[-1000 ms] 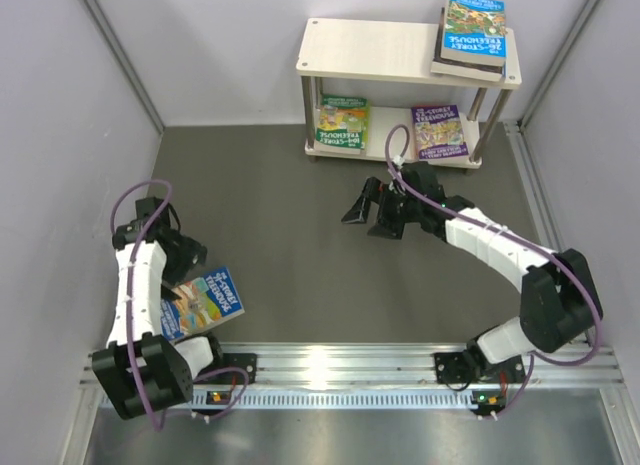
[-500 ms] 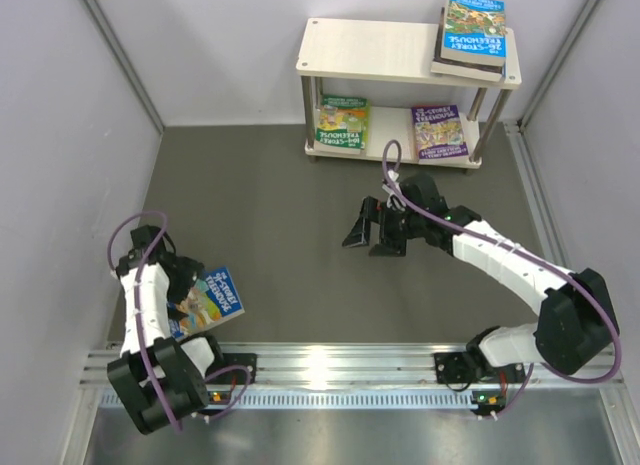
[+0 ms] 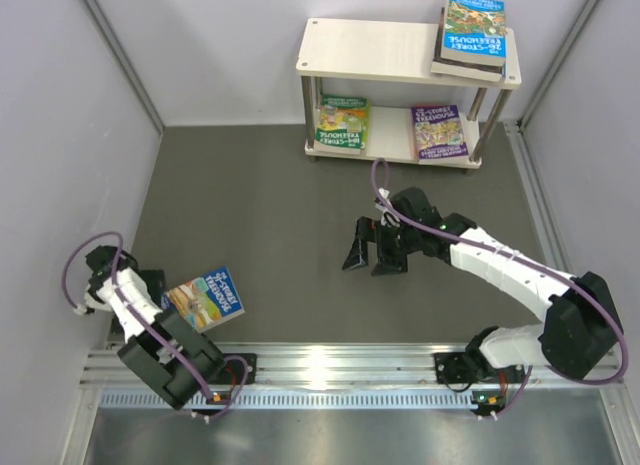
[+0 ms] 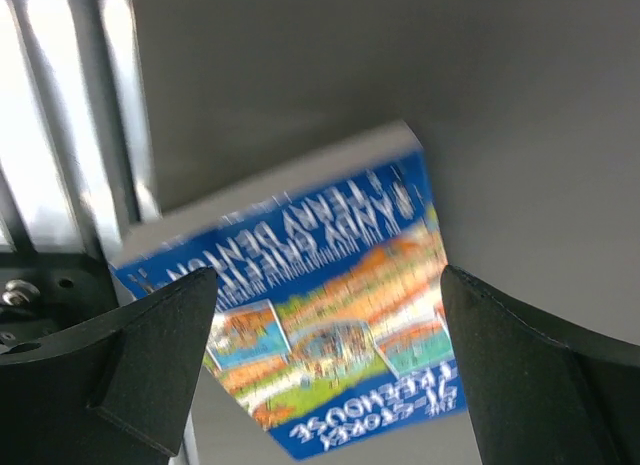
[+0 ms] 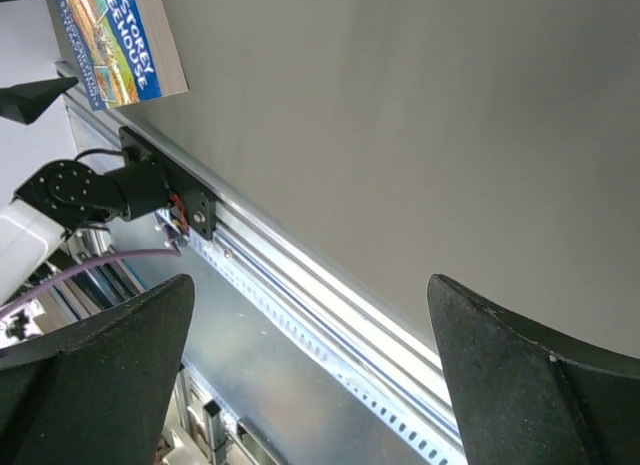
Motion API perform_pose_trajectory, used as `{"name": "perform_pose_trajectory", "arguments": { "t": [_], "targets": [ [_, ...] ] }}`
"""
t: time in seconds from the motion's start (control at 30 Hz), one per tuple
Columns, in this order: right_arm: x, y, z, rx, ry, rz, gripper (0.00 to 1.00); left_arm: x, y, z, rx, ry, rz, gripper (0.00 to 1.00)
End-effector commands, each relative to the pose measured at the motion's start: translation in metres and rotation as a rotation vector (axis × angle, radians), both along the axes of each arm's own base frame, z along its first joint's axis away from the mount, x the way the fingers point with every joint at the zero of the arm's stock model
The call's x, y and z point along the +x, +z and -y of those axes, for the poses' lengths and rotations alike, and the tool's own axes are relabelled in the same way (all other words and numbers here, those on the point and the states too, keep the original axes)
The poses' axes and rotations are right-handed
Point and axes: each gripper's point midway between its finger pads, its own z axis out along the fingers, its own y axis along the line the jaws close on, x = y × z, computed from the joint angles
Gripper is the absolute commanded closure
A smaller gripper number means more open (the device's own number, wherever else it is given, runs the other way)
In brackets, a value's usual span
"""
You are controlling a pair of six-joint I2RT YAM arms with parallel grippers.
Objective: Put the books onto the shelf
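One blue book (image 3: 205,298) lies flat on the dark floor at the near left. It shows blurred between my left gripper's (image 4: 330,275) open fingers, which hold nothing. In the top view the left gripper (image 3: 150,288) sits just left of that book. My right gripper (image 3: 368,259) hangs open and empty over the middle of the floor, and its camera catches the blue book (image 5: 120,40) at top left. The shelf (image 3: 380,50) stands at the back. A stack of books (image 3: 472,30) lies on its top board at the right. A green book (image 3: 342,122) and a purple book (image 3: 438,130) lean on the lower board.
A silver rail (image 3: 330,365) with both arm bases runs along the near edge, also seen in the right wrist view as the rail (image 5: 330,315). Grey walls with metal corner posts (image 3: 120,55) close in the floor on the left, back and right.
My left arm has drawn back to the near left, its gripper sliding off the blue book's left side. The right gripper has come nearer from the shelf. The books stayed put.
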Motion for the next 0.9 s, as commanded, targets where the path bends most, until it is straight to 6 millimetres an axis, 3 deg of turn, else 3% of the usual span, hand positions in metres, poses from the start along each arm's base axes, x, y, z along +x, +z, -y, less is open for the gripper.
{"name": "perform_pose_trajectory", "arguments": {
  "t": [0.0, 0.17, 0.5, 0.63, 0.7, 0.87],
  "targets": [
    [-0.009, 0.011, 0.003, 0.002, 0.03, 0.046, 0.0, -0.006, -0.011, -0.025, -0.005, 0.074, 0.018, 0.02],
    [-0.015, 0.008, 0.007, -0.017, 0.039, 0.039, 0.0, -0.019, -0.024, -0.038, -0.028, 0.156, 0.016, 0.02],
    [-0.011, -0.006, 0.006, -0.045, 0.044, 0.019, 0.0, -0.006, -0.023, -0.029, -0.01, 0.131, 0.072, 0.04],
    [-0.005, -0.005, 0.002, -0.043, 0.044, 0.025, 0.0, 0.013, -0.04, 0.0, -0.073, 0.08, 0.096, 0.05],
    [-0.002, -0.006, 0.0, -0.044, 0.044, 0.029, 0.0, 0.027, -0.046, 0.027, -0.087, -0.021, 0.079, 0.06],
    [0.002, -0.008, 0.001, -0.046, 0.032, 0.035, 0.0, 0.065, -0.041, 0.074, -0.098, -0.128, 0.144, 0.06]
  ]
}}
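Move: From the left hand, the middle of the last loose book lies about 10 cm to its right, roughly 2 cm back and some 4 cm below, with the book's left end almost under the open fingers. The metal rail's front edge runs about 12 cm straight behind this hand, and the foot of the side wall is some 10 cm to its left and level with it. From the right hand, that book lies about 40 cm left, 9 cm back and 12 cm lower. The left hand, fingers wide and pointing down, first dips about 3 cm while swinging some 3 cm left and a little back, out towards the book's left end. There it pauses low, then sweeps forward and right by roughly 11 cm at an unchanged low height, twisting clockwise about 20 degrees and pushing the book along by its left end with the fingers still open, the forward fingertip coming against the far-left corner. ##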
